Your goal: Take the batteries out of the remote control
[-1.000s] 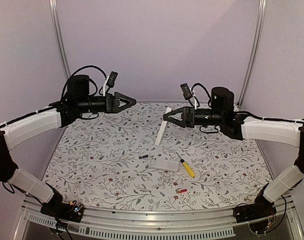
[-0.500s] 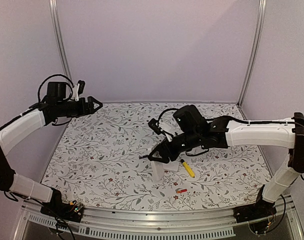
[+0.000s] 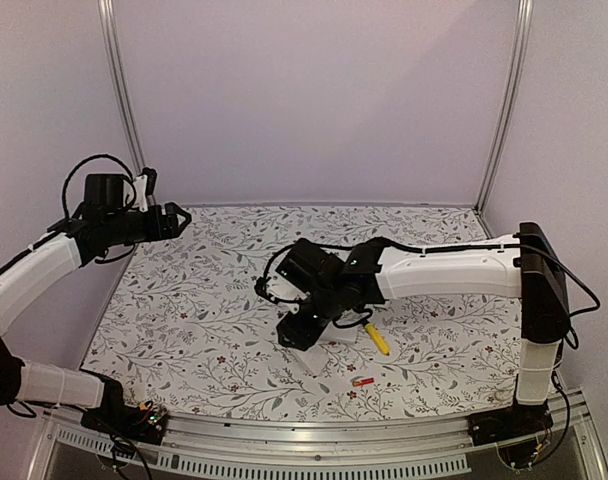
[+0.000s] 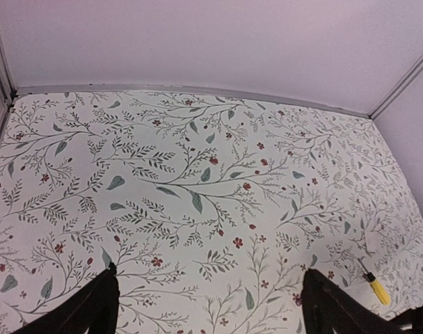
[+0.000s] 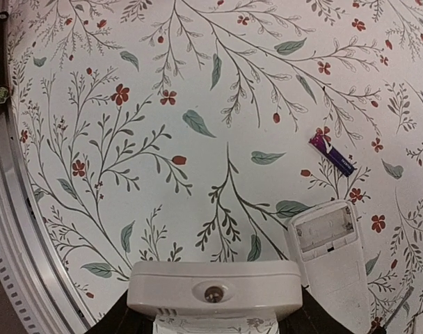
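My right gripper is low over the middle of the table, shut on a white remote control that points down at the cloth. Beside it lies a second white remote, back up, with its battery bay open and bare. A dark purple battery rests on the cloth just beyond that remote. A red-orange battery lies near the front edge. My left gripper hangs open at the far left with nothing between its fingers.
A yellow-handled screwdriver lies right of the remotes. The floral cloth covers the table. A metal rail runs along the front edge, and walls close in the back and both sides.
My right arm has swung down and leftward from mid-air to the table's centre, carrying the white remote. My left arm has drawn back to the far left, still open.
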`<move>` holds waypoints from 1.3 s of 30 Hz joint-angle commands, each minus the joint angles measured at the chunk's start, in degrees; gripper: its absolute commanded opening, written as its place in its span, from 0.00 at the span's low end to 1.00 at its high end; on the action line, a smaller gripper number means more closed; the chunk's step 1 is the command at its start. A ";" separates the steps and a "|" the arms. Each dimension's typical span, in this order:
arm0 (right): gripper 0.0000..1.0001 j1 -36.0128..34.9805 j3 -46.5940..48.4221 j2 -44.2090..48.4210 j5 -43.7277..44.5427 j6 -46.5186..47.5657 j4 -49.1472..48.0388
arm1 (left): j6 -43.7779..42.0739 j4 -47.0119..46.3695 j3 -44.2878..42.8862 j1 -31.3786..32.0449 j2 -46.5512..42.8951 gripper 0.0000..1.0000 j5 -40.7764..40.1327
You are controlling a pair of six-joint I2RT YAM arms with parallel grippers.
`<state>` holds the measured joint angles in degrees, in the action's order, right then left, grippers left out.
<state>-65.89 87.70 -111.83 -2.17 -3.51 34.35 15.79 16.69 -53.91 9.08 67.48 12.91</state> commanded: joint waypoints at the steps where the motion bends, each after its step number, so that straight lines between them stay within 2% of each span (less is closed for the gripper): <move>1: 0.37 -0.90 5.77 -5.19 7.35 0.73 7.56 | -0.97 1.33 1.34 -0.38 -1.66 0.90 -3.20; 4: 0.38 -1.59 6.13 -6.43 7.94 1.40 7.76 | -0.63 1.28 1.46 -0.38 -1.75 0.91 -3.16; 9: 0.48 -1.79 7.50 -8.03 7.33 0.70 6.23 | -0.23 1.33 1.60 -0.39 -1.58 0.91 -3.16; 15: 0.54 -1.79 7.57 -9.84 2.97 -0.52 1.36 | -0.07 1.65 1.81 -0.30 -2.07 0.91 -4.20; 20: 0.67 -1.88 7.57 -11.19 -2.95 -2.42 -2.17 | -0.06 1.68 1.90 -0.30 -2.48 0.90 -4.38; 26: 0.80 -1.88 6.92 -10.42 -3.08 -4.11 -4.91 | -0.06 1.83 2.01 -0.29 -2.97 0.90 -5.04; 33: 0.89 -1.32 2.04 -3.30 4.22 -8.91 -10.40 | 0.03 1.24 2.47 -0.21 -4.82 0.90 -4.94; 39: 0.90 2.93 -12.21 8.50 10.03 -15.35 -17.72 | -0.65 -3.90 5.56 -0.03 -10.71 0.89 -5.48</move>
<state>-66.24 83.20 -112.46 1.83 -13.10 22.72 15.88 16.62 -50.26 9.08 60.34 8.25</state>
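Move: The right hand holds the unopened remote control on a slant. The bare patch of table where its middle will rest lies about 3 cm left, 1 cm ahead and 4 cm below. From that hand, the opened remote is some 7 cm ahead and 4 cm right, the dark battery 10 cm ahead and 4 cm left, and the red battery 6 cm back and 11 cm right. From the left hand the patch lies roughly 16 cm back, 26 cm right and 19 cm down. Still gripping the remote control, the right hand sinks about 4 cm and shifts some 4 cm to its left, laying the remote down on the table just back and left of the opened one. Near the bottom the fingers spread from half to wide open and let go of its sides, then the hand backs off up and right by about 3 cm each and slightly forward, turning some 10 degrees clockwise. ##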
